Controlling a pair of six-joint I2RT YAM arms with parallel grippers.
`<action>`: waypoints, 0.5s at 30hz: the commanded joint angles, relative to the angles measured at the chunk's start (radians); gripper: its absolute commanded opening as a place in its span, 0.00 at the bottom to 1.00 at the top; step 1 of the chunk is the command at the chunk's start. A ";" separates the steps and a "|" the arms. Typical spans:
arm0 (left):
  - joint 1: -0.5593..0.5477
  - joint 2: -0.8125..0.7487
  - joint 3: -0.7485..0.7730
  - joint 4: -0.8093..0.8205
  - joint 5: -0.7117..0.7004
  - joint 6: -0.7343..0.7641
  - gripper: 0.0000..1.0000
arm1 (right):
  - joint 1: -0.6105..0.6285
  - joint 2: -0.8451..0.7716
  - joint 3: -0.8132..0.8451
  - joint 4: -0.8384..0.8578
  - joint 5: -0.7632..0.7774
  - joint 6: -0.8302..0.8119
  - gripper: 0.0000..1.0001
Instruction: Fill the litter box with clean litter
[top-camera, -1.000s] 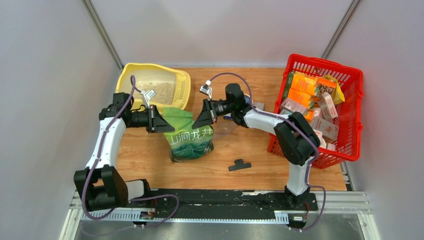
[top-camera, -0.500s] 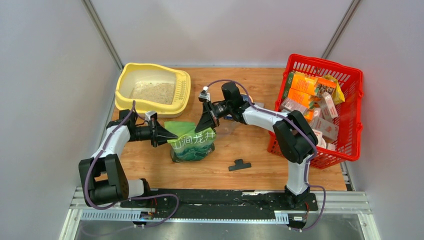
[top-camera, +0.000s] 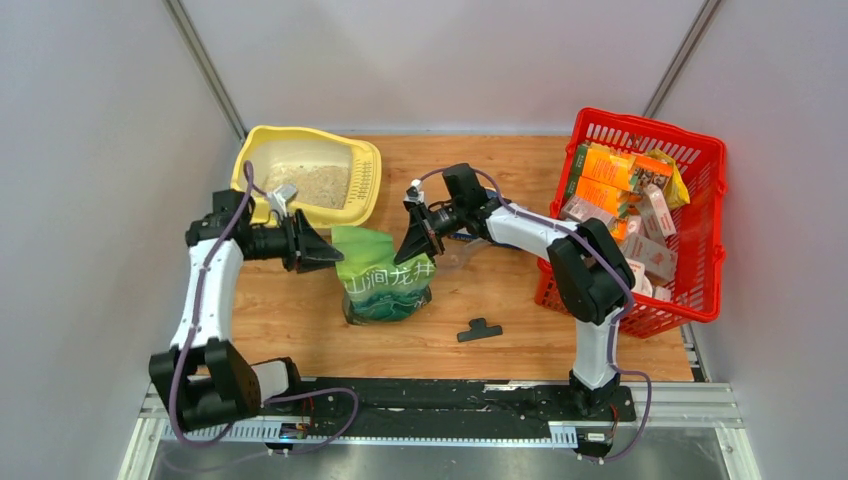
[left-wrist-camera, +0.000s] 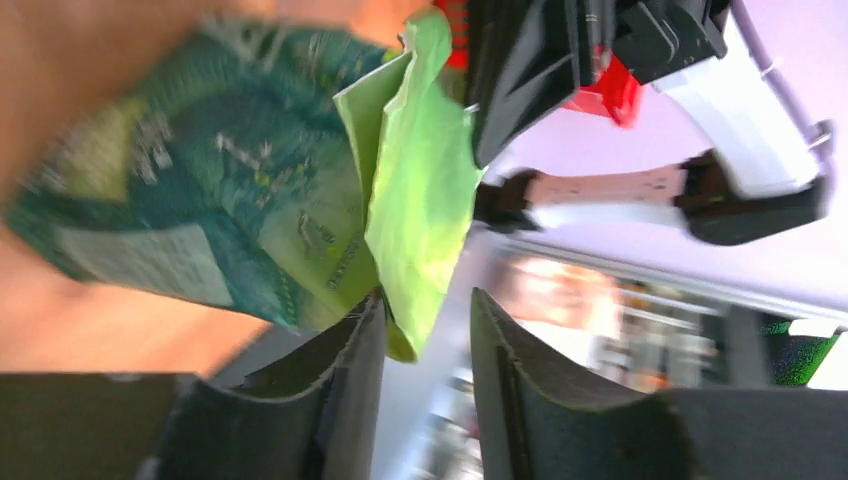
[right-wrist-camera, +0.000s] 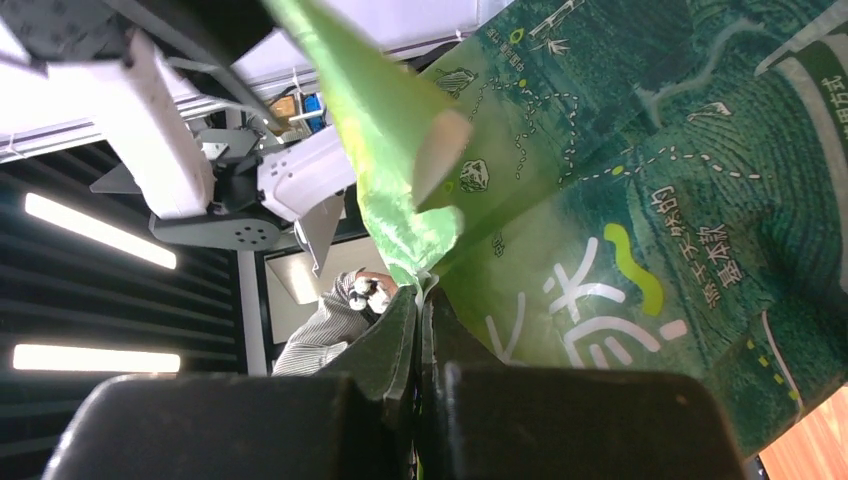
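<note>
The pale yellow litter box (top-camera: 365, 175) sits at the back left with a layer of beige clean litter (top-camera: 310, 183) in it. The green pouch (top-camera: 385, 285) with white characters stands on the wooden table in front of the box. My left gripper (top-camera: 328, 255) is at the pouch's upper left corner with its jaws apart. In the left wrist view the pouch's light green top flap (left-wrist-camera: 425, 190) hangs loose beside one finger of the left gripper (left-wrist-camera: 428, 300). My right gripper (top-camera: 408, 248) is shut on the pouch's upper right edge, pinching the pouch's film (right-wrist-camera: 620, 200) at the right gripper's (right-wrist-camera: 420, 295) tips.
A red lattice basket (top-camera: 700, 170) full of orange and pink cartons (top-camera: 610, 190) stands at the right edge. A small black clip (top-camera: 480, 329) lies on the table in front of the pouch. Grey walls close in on both sides and behind.
The pouch still stands in front of the litter box on the table. My left gripper has opened and let go of the pouch's corner. The right gripper keeps its pinch.
</note>
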 joint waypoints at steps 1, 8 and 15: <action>0.010 -0.178 0.222 -0.144 -0.152 0.492 0.49 | -0.022 0.005 0.081 -0.135 -0.090 -0.037 0.00; -0.189 -0.465 0.161 0.088 -0.218 0.897 0.70 | -0.018 0.004 0.077 -0.118 -0.111 -0.027 0.00; -0.525 -0.325 0.158 0.211 -0.418 1.076 0.70 | -0.018 -0.023 0.048 -0.105 -0.127 -0.034 0.00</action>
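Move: The litter bag's freed left top corner is right at the left fingertips, about 3 cm to the right and 1 cm ahead; the bag's middle is roughly 10 cm right, 3 cm back and 9 cm lower. From that hand the litter box lies some 19 cm ahead and 8 cm left, and the black clip about 29 cm right and 12 cm back, both well below. From the right hand, the same corner is about 9 cm left and 2 cm ahead. The left hand, its fingers already parting beside the litter bag's left top corner, lifts quickly some 9 cm off it and then draws back about 5 cm and swings right to above the bag's left side, the fingers opening wider. On the way it rolls roughly 95 degrees about its own finger line, its top side turning back towards the robot with the fingers still pointing right and slightly down, while the right hand stays in place with the bag's right top edge pinched shut between its fingers. ##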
